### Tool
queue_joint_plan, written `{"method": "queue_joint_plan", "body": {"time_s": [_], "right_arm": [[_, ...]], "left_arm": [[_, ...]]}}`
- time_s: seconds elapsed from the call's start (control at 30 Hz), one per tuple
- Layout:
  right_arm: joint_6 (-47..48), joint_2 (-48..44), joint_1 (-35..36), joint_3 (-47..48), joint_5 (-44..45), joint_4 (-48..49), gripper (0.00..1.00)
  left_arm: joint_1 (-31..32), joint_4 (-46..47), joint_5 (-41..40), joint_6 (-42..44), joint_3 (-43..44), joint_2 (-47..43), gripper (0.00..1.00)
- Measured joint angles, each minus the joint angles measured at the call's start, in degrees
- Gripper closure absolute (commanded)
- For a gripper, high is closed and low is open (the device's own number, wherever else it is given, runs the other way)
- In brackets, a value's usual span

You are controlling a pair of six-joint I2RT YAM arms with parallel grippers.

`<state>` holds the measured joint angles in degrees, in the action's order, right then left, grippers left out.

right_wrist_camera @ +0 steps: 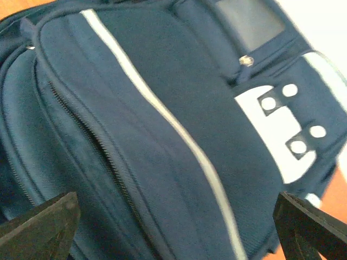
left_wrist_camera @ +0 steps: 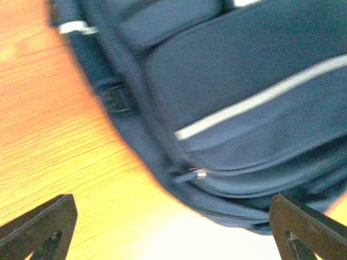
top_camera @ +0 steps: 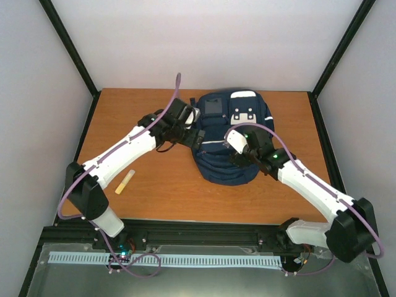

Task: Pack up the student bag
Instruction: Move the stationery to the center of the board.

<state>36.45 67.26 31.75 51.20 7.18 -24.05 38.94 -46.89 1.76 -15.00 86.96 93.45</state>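
Note:
The student bag point(top_camera: 218, 166) is a navy backpack with thin white stripes and white patches near its top, lying flat at the middle of the wooden table. My left gripper point(top_camera: 190, 130) hovers at the bag's left edge, open and empty. In the left wrist view the bag point(left_wrist_camera: 244, 92) fills the upper right, a zipper pull point(left_wrist_camera: 192, 175) lies at its side seam, and the gripper point(left_wrist_camera: 173, 238) holds nothing. My right gripper point(top_camera: 240, 156) stands open over the bag's front. The right wrist view shows the bag point(right_wrist_camera: 162, 135), its white patch point(right_wrist_camera: 276, 135) and the empty gripper point(right_wrist_camera: 173, 233).
A small yellow stick point(top_camera: 125, 181) lies on the table point(top_camera: 154, 192) left of the bag, beside my left forearm. Dark frame posts and pale walls close in the table at the back and both sides.

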Motion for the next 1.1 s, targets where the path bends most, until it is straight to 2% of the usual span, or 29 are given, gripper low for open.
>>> {"method": "queue_joint_plan", "body": {"time_s": [0.13,0.33,0.4,0.53,0.67,0.87,1.1], "right_arm": [[-2.82,2.01,-0.17,-0.57,-4.96,-0.74,0.00],[-3.50,-9.18,-0.15,-5.62,-13.35,-0.04,0.00],[-3.23,-11.43,-0.20,-5.62,-16.50,-0.42,0.00],[-2.34,-16.15,-0.24,-5.66,-22.91,-1.03,0.00],[-1.25,-16.65,-0.26,-5.66,-25.75,-1.01,0.00],[-1.14,-12.68,-0.26,-5.97,-28.52,-2.34,0.00],[-1.55,-13.79,-0.26,-6.73,-31.80,-2.47,0.00]], "left_arm": [[-1.42,-1.55,-11.19,-0.94,-4.42,-3.13,0.00],[-4.26,-1.92,-18.67,-2.69,-13.90,-6.84,0.00],[-6.01,-2.84,-22.10,-6.88,-16.20,-8.48,0.00],[-11.04,-10.91,-33.86,-18.56,-15.45,-9.03,0.00],[-13.42,-15.80,-39.95,-24.06,-15.61,-8.17,0.00],[-16.96,-15.52,-38.10,-26.16,-22.93,-11.69,0.00],[-32.65,-8.31,-19.96,-26.40,-33.83,-15.10,0.00]]}}
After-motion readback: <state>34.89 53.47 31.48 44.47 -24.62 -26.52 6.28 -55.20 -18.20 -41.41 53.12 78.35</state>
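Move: The yellow highlighter lies alone on the open table, roughly 31 cm to the left of the left hand, 9 cm nearer the base and about 20 cm below it. The backpack is on that hand's other side, its middle about 15 cm to the right, 6 cm farther out and 15 cm below. From the right hand the highlighter lies some 48 cm left, 8 cm back and 18 cm below. The highlighter is what the open left hand swings to: away from the backpack, some 30 cm left, sinking about 12 cm, mostly at the start and end, drawing back late and turning counter-clockwise until its fingers point nearly straight down, still above the highlighter. The open right hand backs off over the backpack towards the base and a little left, rising, then settling partway down. ##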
